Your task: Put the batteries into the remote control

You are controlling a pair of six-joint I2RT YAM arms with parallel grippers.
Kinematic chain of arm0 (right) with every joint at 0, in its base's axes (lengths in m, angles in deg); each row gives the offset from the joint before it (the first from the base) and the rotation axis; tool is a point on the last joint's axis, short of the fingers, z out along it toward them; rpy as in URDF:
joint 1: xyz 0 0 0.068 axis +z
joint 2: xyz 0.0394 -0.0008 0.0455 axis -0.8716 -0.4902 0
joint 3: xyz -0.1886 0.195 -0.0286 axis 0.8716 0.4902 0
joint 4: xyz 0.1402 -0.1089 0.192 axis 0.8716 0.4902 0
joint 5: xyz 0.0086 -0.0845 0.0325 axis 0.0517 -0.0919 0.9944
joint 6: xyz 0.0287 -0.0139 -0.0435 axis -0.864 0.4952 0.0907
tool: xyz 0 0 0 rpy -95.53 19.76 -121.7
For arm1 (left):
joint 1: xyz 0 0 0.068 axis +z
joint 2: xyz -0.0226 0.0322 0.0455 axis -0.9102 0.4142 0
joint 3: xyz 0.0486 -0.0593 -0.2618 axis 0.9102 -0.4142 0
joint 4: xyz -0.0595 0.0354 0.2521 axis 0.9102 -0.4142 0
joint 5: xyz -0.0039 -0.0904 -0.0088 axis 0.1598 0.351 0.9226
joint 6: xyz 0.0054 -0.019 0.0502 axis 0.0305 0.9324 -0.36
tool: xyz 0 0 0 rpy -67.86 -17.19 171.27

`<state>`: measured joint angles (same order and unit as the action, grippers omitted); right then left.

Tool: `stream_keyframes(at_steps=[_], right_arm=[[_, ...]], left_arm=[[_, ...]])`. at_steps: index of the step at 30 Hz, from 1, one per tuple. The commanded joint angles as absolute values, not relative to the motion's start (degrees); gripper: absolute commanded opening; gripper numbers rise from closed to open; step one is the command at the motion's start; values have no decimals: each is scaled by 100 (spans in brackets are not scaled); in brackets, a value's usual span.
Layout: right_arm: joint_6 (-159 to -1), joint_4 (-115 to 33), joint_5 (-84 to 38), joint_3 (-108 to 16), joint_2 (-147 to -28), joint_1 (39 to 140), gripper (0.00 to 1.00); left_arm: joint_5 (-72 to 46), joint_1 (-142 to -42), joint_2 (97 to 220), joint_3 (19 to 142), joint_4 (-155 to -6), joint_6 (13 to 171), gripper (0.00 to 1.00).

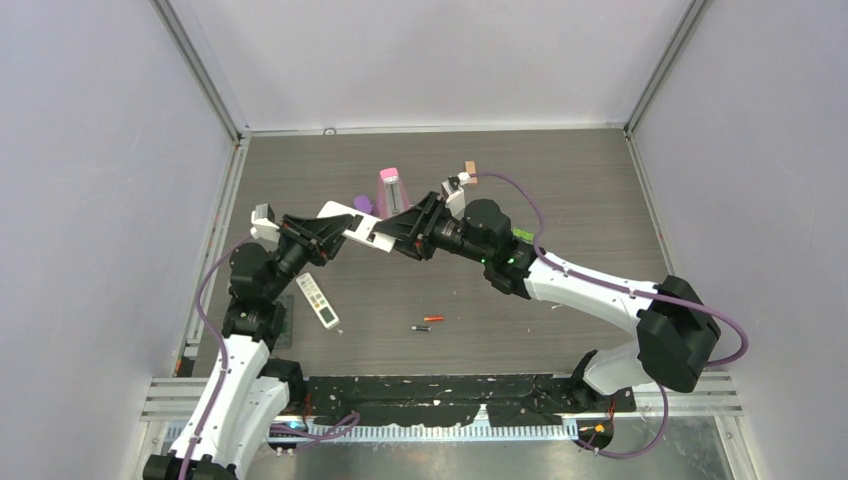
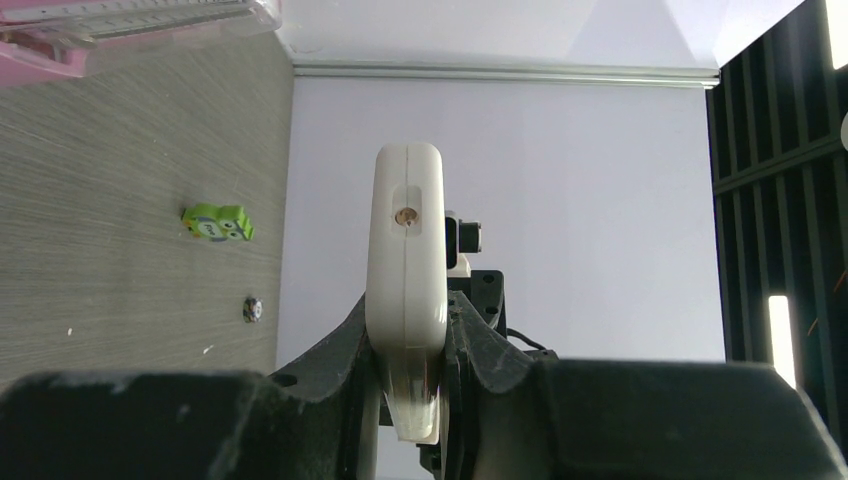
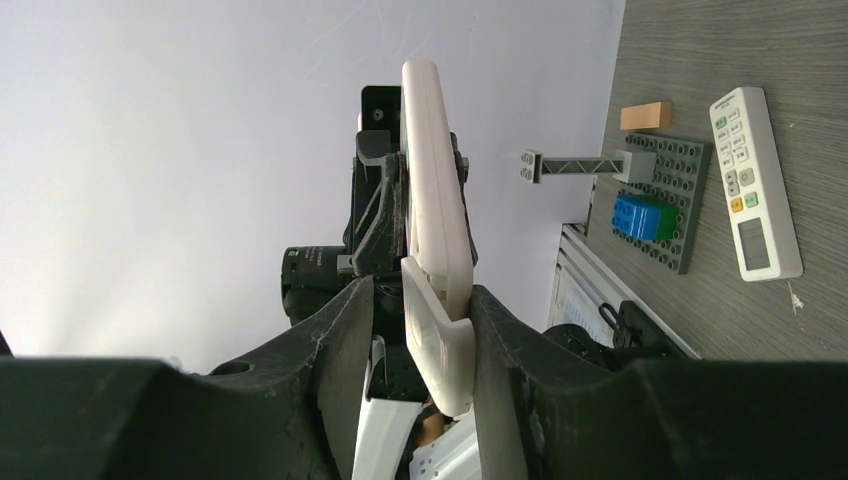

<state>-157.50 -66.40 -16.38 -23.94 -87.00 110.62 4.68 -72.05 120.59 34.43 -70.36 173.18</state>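
A white remote control hangs in the air between both arms. My left gripper is shut on one end of it, fingers pressed to both faces. My right gripper stands open around the other end. Its right finger touches the remote and its left finger stands clear. A white cover piece sits offset from the remote's body between those fingers. Two batteries lie on the table near the front: one red-orange and one dark.
A second white remote lies under the left arm, beside a grey brick baseplate with blue and green bricks. A pink-topped object, a wooden block and a green toy sit farther back.
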Motion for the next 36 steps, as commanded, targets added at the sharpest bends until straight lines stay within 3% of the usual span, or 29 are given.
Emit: stream_keyframes(at_steps=[1,20,26,30,36], right_arm=[[-15858,-7141,-1411,-2645,-8504,11105,45],[-15543,-6086,-1320,-2721,-8138,10928,41],[-15541,-5975,-1281,-2754,-8072,10890,25],[-15448,-5835,-1263,-2791,-8025,10881,7],[-15342,-5691,-1413,-2892,-8117,10872,5]], left_arm=[[341,-7203,12116,3371,-6823,17218,0],[349,-7204,12282,3510,-6875,16851,0],[347,-7204,12299,3514,-6909,16793,0],[362,-7203,12304,3519,-6918,16787,0],[428,-7208,12217,3488,-6938,16870,0]])
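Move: The battery cover lies between the right hand's open fingers, about 1 cm to their left, leaning askew on the battery end of the white remote, whose middle is some 5 cm left and 2 cm ahead. The pink metronome stands about 16 cm ahead and 20 cm below; two loose batteries lie roughly 6 cm back, 7 cm right and 25 cm down. From the left hand, which holds the remote, the cover is about 6 cm right and 2 cm back. The right hand, fingers open around the cover and the remote's end, first sinks about 1 cm, then draws some 2 cm to its right and slightly back, away from the remote, rising about 2 cm as its fingers close to pinch the cover. Meanwhile the left hand keeps its grip on the remote and carries it about 2 cm down and 1 cm forward, with only a slight roll. ##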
